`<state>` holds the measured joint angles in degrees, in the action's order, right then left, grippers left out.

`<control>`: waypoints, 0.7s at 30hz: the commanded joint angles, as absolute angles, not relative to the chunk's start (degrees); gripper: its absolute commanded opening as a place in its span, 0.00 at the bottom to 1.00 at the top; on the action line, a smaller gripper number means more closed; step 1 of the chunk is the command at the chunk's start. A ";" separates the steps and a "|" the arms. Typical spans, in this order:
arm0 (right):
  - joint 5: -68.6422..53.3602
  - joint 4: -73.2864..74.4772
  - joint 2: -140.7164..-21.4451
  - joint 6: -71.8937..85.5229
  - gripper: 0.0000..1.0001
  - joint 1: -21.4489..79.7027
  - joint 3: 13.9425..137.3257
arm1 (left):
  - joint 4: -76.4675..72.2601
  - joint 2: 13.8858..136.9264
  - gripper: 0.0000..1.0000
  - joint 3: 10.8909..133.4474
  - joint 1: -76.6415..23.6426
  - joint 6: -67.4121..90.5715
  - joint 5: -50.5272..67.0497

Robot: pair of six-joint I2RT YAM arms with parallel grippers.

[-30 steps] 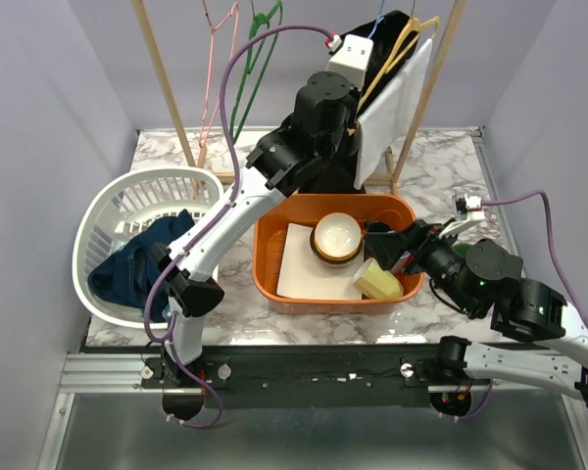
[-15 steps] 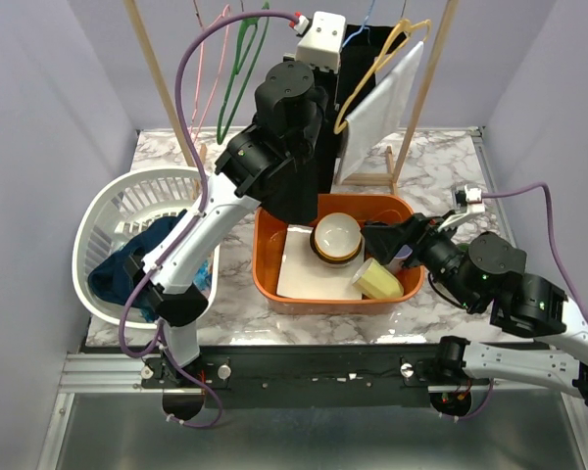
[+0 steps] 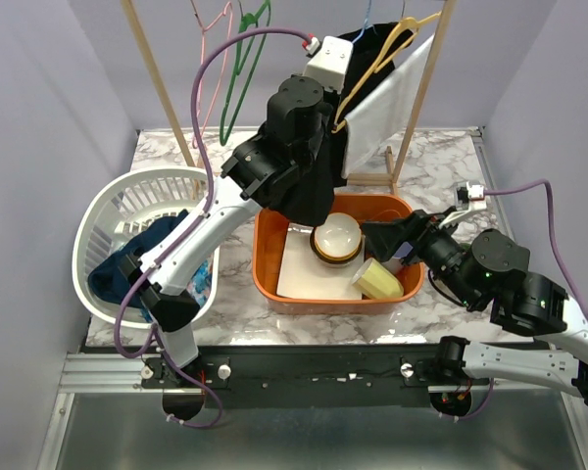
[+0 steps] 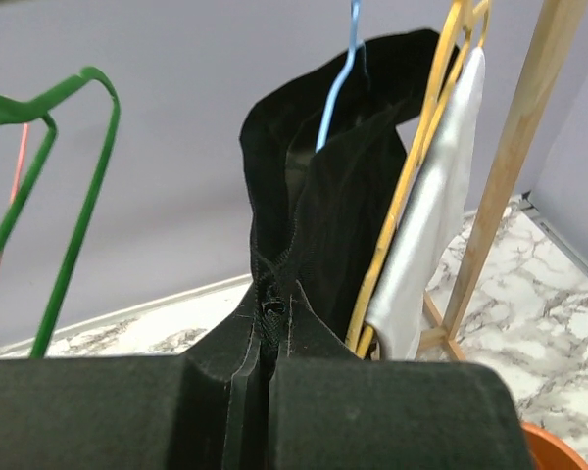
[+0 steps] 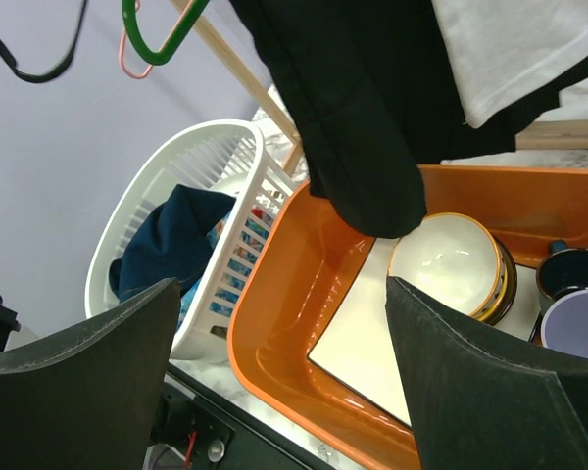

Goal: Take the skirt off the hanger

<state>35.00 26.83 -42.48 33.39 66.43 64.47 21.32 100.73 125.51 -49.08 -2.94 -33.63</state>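
Note:
The black skirt (image 4: 338, 196) hangs on a blue hanger (image 4: 335, 93) at the rack's right end. My left gripper (image 4: 265, 392) is shut on the skirt's edge beside the zipper, high above the table. From above, the skirt (image 3: 314, 191) drapes down from under the left wrist to the back edge of the orange tub. My right gripper (image 5: 284, 323) is open and holds nothing. It hovers high over the tub's right side, below and in front of the skirt's hanging end (image 5: 358, 147).
A yellow hanger (image 4: 419, 166) carrying a white cloth (image 4: 436, 215) hangs right beside the skirt. Green (image 3: 240, 78) and pink (image 3: 211, 59) hangers hang empty at left. The orange tub (image 3: 269, 274) holds a bowl (image 3: 336, 238) and cups. A white basket (image 3: 108, 211) stands left.
The left arm swung left with the skirt, then back a little to the right. The skirt's lower part now hangs over the tub. The right gripper barely moved.

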 commanded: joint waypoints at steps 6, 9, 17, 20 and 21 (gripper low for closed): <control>34.72 25.14 -40.70 32.78 0.92 66.62 63.46 | 26.01 102.30 0.17 127.17 -46.41 2.10 -24.97; 35.15 24.70 -39.29 32.70 0.92 66.71 62.49 | 27.50 103.88 0.18 129.10 -45.62 3.43 -22.51; 36.56 24.70 -36.65 31.73 0.92 66.62 61.35 | 28.82 106.78 0.46 132.53 -45.09 3.69 -18.81; 36.82 24.43 -35.78 31.55 0.92 66.62 60.91 | 30.06 108.63 0.47 134.73 -44.91 3.43 -19.42; 36.83 24.43 -35.51 31.55 0.92 66.62 60.82 | 30.41 109.59 0.47 135.87 -44.91 3.25 -19.60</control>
<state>34.96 25.43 -36.88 32.51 66.43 62.15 28.05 107.02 131.85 -45.21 3.09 -21.12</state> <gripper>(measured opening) 0.921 0.459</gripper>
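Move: The left fingers still pinch a fold of the black skirt. The blue hanger it hangs on has its middle some 8 cm ahead of this hand, 5 cm to the right and 6 cm higher. The yellow hanger is about 9 cm ahead, 9 cm right and 5 cm up; the green hanger some 13 cm left, 3 cm ahead and 5 cm up. From the right hand the blue hanger is roughly 28 cm ahead, 3 cm left and 18 cm up. The left fingers let go of their pinch on the black skirt and open to about half, keeping the cloth between them as the hand slips about 5 cm down, right and forward towards the blue hanger's lower part, turning some 10 degrees clockwise and tipping slightly down. The right hand, empty and wide open, eases about 2 cm to the right and a little up. ##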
